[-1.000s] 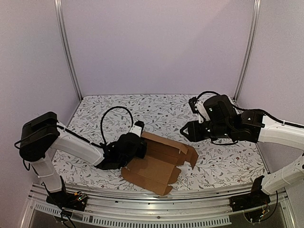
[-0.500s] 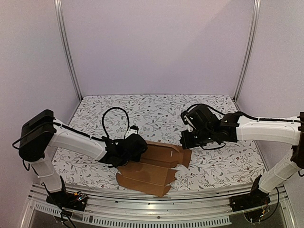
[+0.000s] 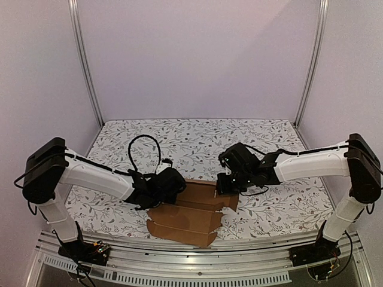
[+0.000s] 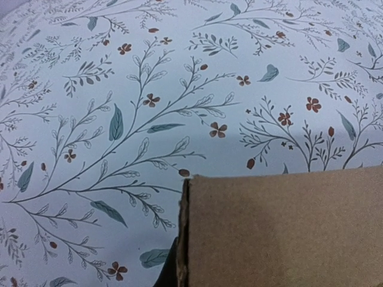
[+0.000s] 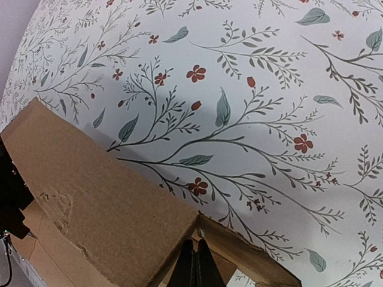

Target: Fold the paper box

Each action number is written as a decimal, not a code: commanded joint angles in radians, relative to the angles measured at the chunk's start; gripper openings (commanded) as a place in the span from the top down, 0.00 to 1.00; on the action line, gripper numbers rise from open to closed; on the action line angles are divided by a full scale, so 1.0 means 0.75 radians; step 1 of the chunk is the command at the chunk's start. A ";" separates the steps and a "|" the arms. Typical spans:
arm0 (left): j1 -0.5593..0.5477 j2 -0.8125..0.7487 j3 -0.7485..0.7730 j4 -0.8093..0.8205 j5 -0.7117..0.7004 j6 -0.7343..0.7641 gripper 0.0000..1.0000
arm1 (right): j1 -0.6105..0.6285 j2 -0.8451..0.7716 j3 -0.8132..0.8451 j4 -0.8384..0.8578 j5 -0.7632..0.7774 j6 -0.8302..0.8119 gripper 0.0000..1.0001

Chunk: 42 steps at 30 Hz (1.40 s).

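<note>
The paper box (image 3: 190, 210) is a brown cardboard sheet, partly folded, lying near the table's front edge between the two arms. My left gripper (image 3: 174, 184) sits low at the sheet's left back edge and is shut on it. In the left wrist view a cardboard panel (image 4: 281, 233) covers the jaws, and only a dark sliver of a finger (image 4: 166, 276) shows beside its edge. My right gripper (image 3: 223, 184) is at the sheet's right back corner. Its fingers (image 5: 196, 257) are shut together, with the tips tucked into the fold where two panels (image 5: 102, 197) meet.
The table (image 3: 197, 140) carries a white cloth with a floral print. Pale walls and two metal posts (image 3: 84, 60) close it in at the back and sides. A black cable (image 3: 140, 149) loops above the left wrist.
The right arm has swung left and down to the box's right corner, and its jaws have shut. The left gripper has lowered the sheet, which now lies flatter.
</note>
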 commanded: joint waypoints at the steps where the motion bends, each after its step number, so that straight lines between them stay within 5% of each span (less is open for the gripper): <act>1: -0.006 -0.017 0.019 -0.077 0.037 -0.054 1.00 | -0.002 0.057 -0.021 0.161 -0.124 0.098 1.00; 21: -0.004 -0.187 -0.027 -0.009 0.226 -0.261 1.00 | 0.037 -0.148 -0.133 0.657 -0.019 0.305 1.00; 42: 0.140 -0.400 -0.097 0.087 0.184 -0.329 1.00 | 0.058 -0.614 -0.189 0.386 -0.254 -0.023 1.00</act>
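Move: The right hand's closed fingers are just inside the open box at its right far corner, which is about 2 cm ahead, 1 cm right and 2 cm below them; the right side flap stands some 4 cm right and 3 cm back, and the front panel about 13 cm back, 10 cm left and 5 cm lower. The left hand still pinches the far wall's left end, with that right far corner some 13 cm to its right and 2 cm ahead. The right hand, fingers kept shut, first slides about 2.5 cm left inside the far corner, then climbs out of the box some 18 cm, ending slightly back and rolled about 35 degrees so that its fingers point flatter and more to the left. The left hand keeps its pinch on the far wall's end, eases back a centimetre, and then rises with the right hand by about 7.5 cm while rolling 25 degrees, its right side coming up, to carry the box upwards. ##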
